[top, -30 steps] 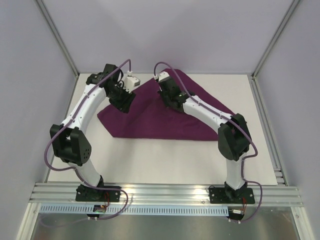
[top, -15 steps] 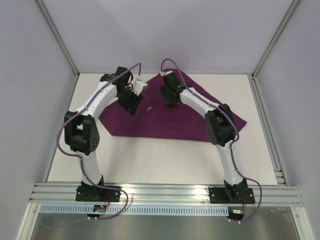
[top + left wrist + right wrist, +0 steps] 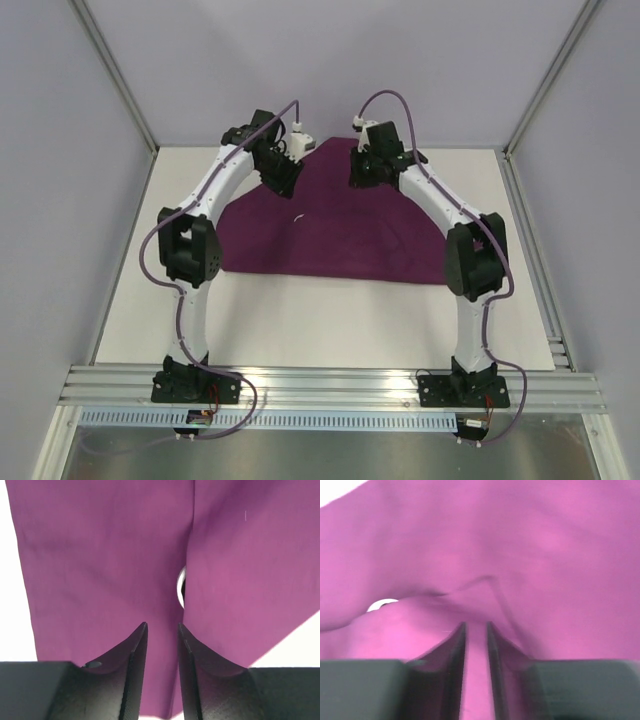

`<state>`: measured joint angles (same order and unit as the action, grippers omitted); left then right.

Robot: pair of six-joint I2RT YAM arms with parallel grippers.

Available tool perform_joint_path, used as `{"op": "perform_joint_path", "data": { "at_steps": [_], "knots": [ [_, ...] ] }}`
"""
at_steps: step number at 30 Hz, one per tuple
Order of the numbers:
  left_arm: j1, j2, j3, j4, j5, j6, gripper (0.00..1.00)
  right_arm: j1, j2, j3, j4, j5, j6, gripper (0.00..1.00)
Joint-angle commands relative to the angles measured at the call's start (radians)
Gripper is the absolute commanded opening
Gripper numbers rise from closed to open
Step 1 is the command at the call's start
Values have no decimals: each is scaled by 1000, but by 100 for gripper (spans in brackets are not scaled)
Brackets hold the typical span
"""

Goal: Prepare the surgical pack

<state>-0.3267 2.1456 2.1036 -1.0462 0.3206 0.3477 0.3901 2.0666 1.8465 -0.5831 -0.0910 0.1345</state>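
The dark purple cloth point(image 3: 330, 230) lies spread over the middle and back of the table. My left gripper point(image 3: 284, 176) is over its back left part and my right gripper point(image 3: 362, 172) over its back middle. In the left wrist view the left gripper point(image 3: 162, 626) has its jaws close together above a fold of the cloth point(image 3: 100, 555). In the right wrist view the right gripper point(image 3: 475, 624) is closing in front of a raised ridge of cloth point(image 3: 545, 545). No steel tray, gauze pads or clamps are in view.
The white table point(image 3: 330, 320) shows bare in front of the cloth. Grey walls and metal frame posts point(image 3: 115, 75) close in the back and sides. A small white speck point(image 3: 297, 218) lies on the cloth. A rail point(image 3: 330, 385) runs along the near edge.
Both arms have stretched towards the back of the table, leaving the cloth where it lay. The cloth's left corner is now hidden under the left arm.
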Motion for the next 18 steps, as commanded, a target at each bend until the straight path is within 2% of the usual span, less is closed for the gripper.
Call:
{"op": "perform_joint_path", "data": {
  "at_steps": [1, 7, 12, 18],
  "knots": [
    [-9, 83, 88, 58, 55, -55, 38, 23, 44, 14, 59, -234, 65, 16],
    [-18, 203, 160, 69, 38, -50, 39, 13, 179, 36, 49, -320, 83, 3],
    [-18, 240, 164, 83, 51, -73, 40, -8, 283, 71, 26, -378, 106, 0],
    [-18, 257, 150, 80, 44, -96, 40, -16, 374, 155, -43, -372, 140, 1]
  ]
}}
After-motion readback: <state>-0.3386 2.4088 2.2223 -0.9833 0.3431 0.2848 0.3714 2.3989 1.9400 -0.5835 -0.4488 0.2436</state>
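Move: The folded-over cloth flap's corner lies beneath the right hand, about 13 cm down and some 2 cm ahead and 2 cm left. A pale curved edge, seemingly the tray rim, peeks out at the fold, 3 cm back and 16 cm left of the right hand. From the left hand, the flap corner is about 4 cm ahead and 14 cm right, and the tray rim 1 cm ahead and 4 cm right, both roughly 13 cm below. The cloth flap beside its corner is where the right hand goes: about 12 cm down and 5 cm left, its fingers closing fully on nothing and tipping to point more steeply down, tips coming to rest on the fabric. The left hand drops about 8 cm beside the fold, first easing forward and right, its fingers staying part open above the cloth. ##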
